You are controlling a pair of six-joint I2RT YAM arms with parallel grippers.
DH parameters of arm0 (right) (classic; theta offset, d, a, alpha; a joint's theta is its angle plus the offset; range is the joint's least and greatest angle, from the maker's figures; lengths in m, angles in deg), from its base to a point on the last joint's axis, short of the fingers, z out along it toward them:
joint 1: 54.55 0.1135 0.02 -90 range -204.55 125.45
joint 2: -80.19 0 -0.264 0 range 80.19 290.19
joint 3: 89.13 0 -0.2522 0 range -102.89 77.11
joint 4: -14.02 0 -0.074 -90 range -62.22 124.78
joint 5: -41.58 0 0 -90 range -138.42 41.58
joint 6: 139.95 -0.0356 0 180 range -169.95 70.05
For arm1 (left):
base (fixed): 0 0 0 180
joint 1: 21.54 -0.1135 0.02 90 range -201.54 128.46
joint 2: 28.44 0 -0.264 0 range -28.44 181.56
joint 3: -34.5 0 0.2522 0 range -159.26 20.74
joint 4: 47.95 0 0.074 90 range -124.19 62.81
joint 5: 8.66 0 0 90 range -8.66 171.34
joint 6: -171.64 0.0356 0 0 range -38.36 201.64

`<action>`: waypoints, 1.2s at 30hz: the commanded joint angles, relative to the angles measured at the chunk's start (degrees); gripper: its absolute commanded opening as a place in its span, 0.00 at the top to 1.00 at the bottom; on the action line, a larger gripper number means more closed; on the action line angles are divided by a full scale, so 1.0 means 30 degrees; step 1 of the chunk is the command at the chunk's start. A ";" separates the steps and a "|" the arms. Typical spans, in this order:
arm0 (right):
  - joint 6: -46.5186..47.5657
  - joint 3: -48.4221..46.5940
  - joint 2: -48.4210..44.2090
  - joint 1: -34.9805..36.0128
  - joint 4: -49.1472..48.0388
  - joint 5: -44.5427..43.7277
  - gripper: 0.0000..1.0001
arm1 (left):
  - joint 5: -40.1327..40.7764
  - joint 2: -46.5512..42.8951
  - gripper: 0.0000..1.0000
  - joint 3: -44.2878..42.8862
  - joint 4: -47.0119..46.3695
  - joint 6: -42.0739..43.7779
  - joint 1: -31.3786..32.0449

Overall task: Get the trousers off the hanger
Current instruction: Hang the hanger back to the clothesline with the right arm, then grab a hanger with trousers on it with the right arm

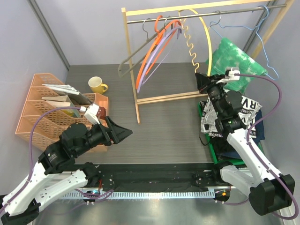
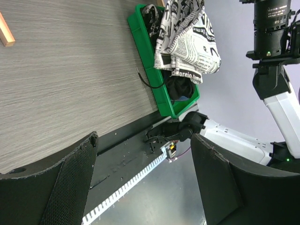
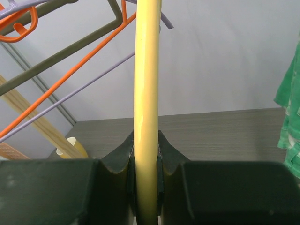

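My right gripper (image 1: 204,80) is shut on the lower end of a bare yellow hanger (image 1: 207,35) that hooks over the rail; in the right wrist view the yellow hanger (image 3: 147,70) runs up between the closed jaws of the right gripper (image 3: 146,154). Green-and-white mottled trousers (image 1: 236,58) hang just right of it on a blue wire hanger (image 1: 265,44), and their edge shows as green cloth (image 3: 290,117). Newspaper-print trousers (image 1: 246,110) (image 2: 187,37) lie piled over a black garment (image 2: 180,86) in the green bin (image 2: 161,93). My left gripper (image 1: 123,132) (image 2: 145,140) is open and empty, well above the table.
A wooden rack (image 1: 136,93) carries orange, purple and grey hangers (image 1: 154,51) and the yellow hanger with its wavy bar. A yellow mug (image 1: 97,85) and an orange file tray (image 1: 42,112) stand at the left. The table's front rail (image 2: 122,187) lies under my left arm.
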 commanded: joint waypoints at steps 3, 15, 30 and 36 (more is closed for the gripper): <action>0.0318 -0.1129 -0.0828 -0.0065 0.1546 0.0553 0.97 | -0.0183 0.0196 0.20 -0.0361 -0.0740 0.0138 -0.0012; 0.1254 -0.3415 -0.3195 -0.0065 1.2239 -0.3342 0.15 | -0.0506 0.0022 0.20 0.0518 -0.1735 0.0196 0.0017; 0.1516 -0.8771 -0.3469 -0.0095 2.0895 -1.9566 0.12 | -0.1560 -0.0974 0.20 0.0576 -0.1033 0.3682 0.0017; 0.4621 -1.1788 -0.0192 -0.0153 1.8996 -2.1184 0.12 | -0.2000 -0.1707 0.20 0.1075 -0.0916 0.4298 -0.0012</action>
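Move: The right hand still grips the near end of the yellow hanger; its hook already sits on the clothesline about 16 cm ahead, 5 cm right and 18 cm up. The green trousers hang roughly 11 cm ahead and 11 cm right, about level; the bunched empty hangers are some 10 cm ahead, 12 cm left and 8 cm up. From the left hand, that hook is about 38 cm ahead, 30 cm right and 24 cm higher. The right hand opens, releasing the yellow hanger, then draws back 12 cm and right 19 cm, turning clockwise. ##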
